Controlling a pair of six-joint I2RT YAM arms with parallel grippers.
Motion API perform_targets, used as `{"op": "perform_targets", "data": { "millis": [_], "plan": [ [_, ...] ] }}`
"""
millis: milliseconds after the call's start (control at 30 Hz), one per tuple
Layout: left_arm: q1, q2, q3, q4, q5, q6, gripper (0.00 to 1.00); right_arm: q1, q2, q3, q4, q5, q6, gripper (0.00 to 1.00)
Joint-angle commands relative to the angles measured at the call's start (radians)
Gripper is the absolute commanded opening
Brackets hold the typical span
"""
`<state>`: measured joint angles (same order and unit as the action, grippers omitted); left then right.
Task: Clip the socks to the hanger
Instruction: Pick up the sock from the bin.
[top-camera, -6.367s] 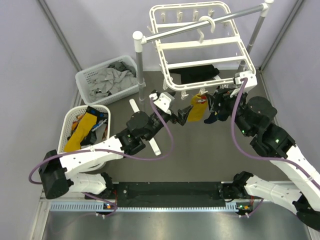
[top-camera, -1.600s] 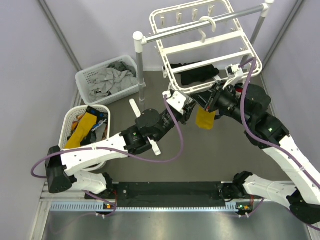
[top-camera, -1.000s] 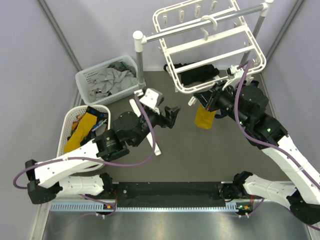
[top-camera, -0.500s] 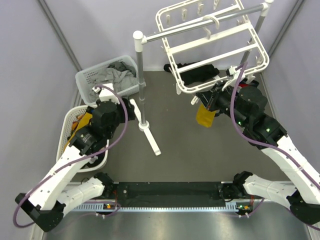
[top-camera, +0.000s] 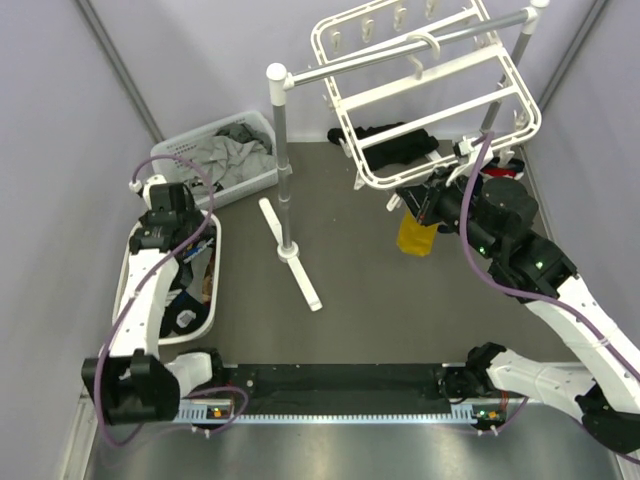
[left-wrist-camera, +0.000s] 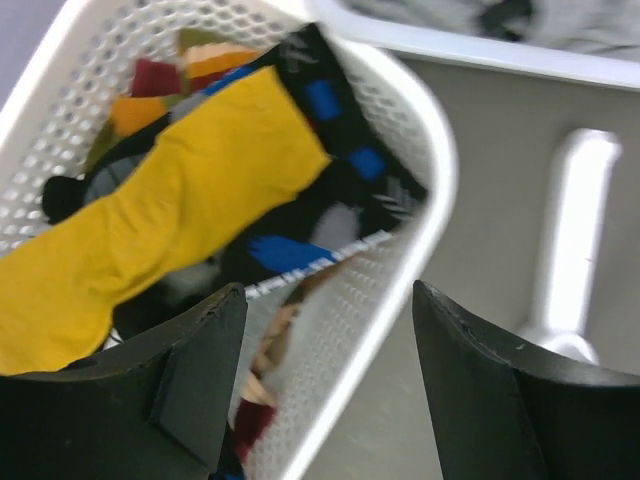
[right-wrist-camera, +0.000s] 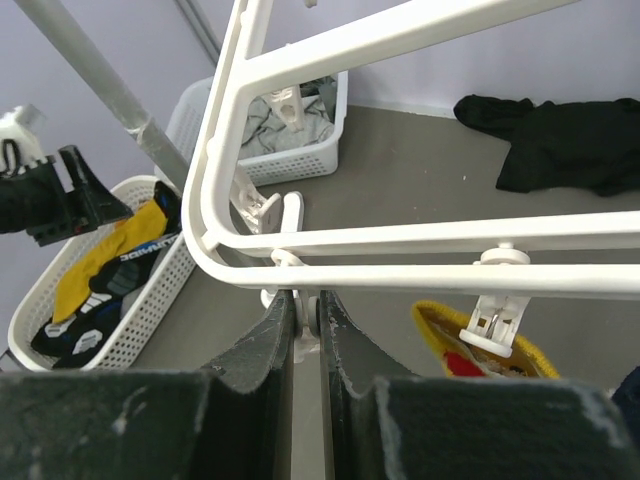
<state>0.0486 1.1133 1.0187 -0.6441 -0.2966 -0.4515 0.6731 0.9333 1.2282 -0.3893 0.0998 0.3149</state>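
Note:
Several socks lie in a white perforated basket (top-camera: 216, 272) at the left, among them a yellow one (left-wrist-camera: 150, 220) and a black one with blue marks (left-wrist-camera: 340, 170). My left gripper (top-camera: 178, 232) hangs open over that basket's rim (left-wrist-camera: 430, 200), empty (left-wrist-camera: 325, 300). The white hanger (top-camera: 430, 95) hangs tilted from the rack's pole. A yellow sock (top-camera: 415, 232) dangles from one of its clips (right-wrist-camera: 495, 320). My right gripper (top-camera: 408, 198) is shut on a small white clip under the hanger's near corner (right-wrist-camera: 308, 310).
A second white basket (top-camera: 262, 176) holds pale grey cloths. The grey pole rack (top-camera: 283, 170) stands mid-floor on white feet (top-camera: 300, 275). A black garment (top-camera: 395, 145) lies under the hanger. Grey walls close in on both sides.
My left arm swung from the middle of the floor to the left and now hovers over the sock basket. The right gripper closed on the clip; the hanger tilted slightly.

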Motion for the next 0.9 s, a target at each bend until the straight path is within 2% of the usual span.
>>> {"op": "perform_targets", "data": {
  "millis": [0, 167, 300, 533, 667, 767, 800, 867],
  "plan": [
    [0.072, 0.134, 0.015, 0.081, -0.021, 0.065, 0.70, -0.003, -0.016, -0.004, -0.002, -0.014, -0.028, 0.04],
    [0.171, 0.284, 0.014, 0.155, 0.025, 0.103, 0.62, -0.003, -0.024, -0.006, 0.001, -0.012, -0.043, 0.04],
    [0.237, 0.373, 0.004, 0.234, 0.039, 0.128, 0.60, -0.004, -0.025, -0.019, 0.009, -0.014, -0.046, 0.04],
    [0.252, 0.529, 0.030, 0.288, 0.074, 0.117, 0.48, -0.004, -0.018, -0.024, 0.009, -0.020, -0.053, 0.04],
    [0.254, 0.559, 0.064, 0.209, 0.089, 0.119, 0.25, -0.004, -0.017, -0.019, 0.000, -0.011, -0.057, 0.04],
    [0.252, 0.510, 0.064, 0.190, 0.086, 0.120, 0.11, -0.003, -0.017, -0.019, -0.003, -0.009, -0.060, 0.04],
    [0.254, 0.493, 0.066, 0.178, 0.083, 0.122, 0.04, -0.003, -0.017, -0.016, -0.003, -0.011, -0.060, 0.04],
    [0.252, 0.444, 0.078, 0.164, 0.082, 0.122, 0.00, -0.004, -0.016, -0.013, -0.003, -0.011, -0.059, 0.04]
  ]
}}
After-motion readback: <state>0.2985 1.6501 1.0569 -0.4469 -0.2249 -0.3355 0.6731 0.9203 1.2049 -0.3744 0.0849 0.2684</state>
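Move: The far end of the yellow sock lies about 14 cm below the left hand, some 8 cm to its left and 4 cm ahead. The black-and-blue sock is roughly 3 cm farther out than that end and 3 cm right of it; the striped sock is about 5 cm beyond it and 4 cm left. The grey laundry sits some 25 cm ahead of the left hand, 2 cm right. From the right hand, the yellow end is about 51 cm left, 7 ahead and 33 below. Bring the left gripper down about 14 cm into the bin, going some 8 cm left and a little forward, tipping it some 20 degrees steeper on the way. Narrow the fingers while sinking, then stop at the far end of the yellow sock and shut them to pinch a fold of the cloth. ##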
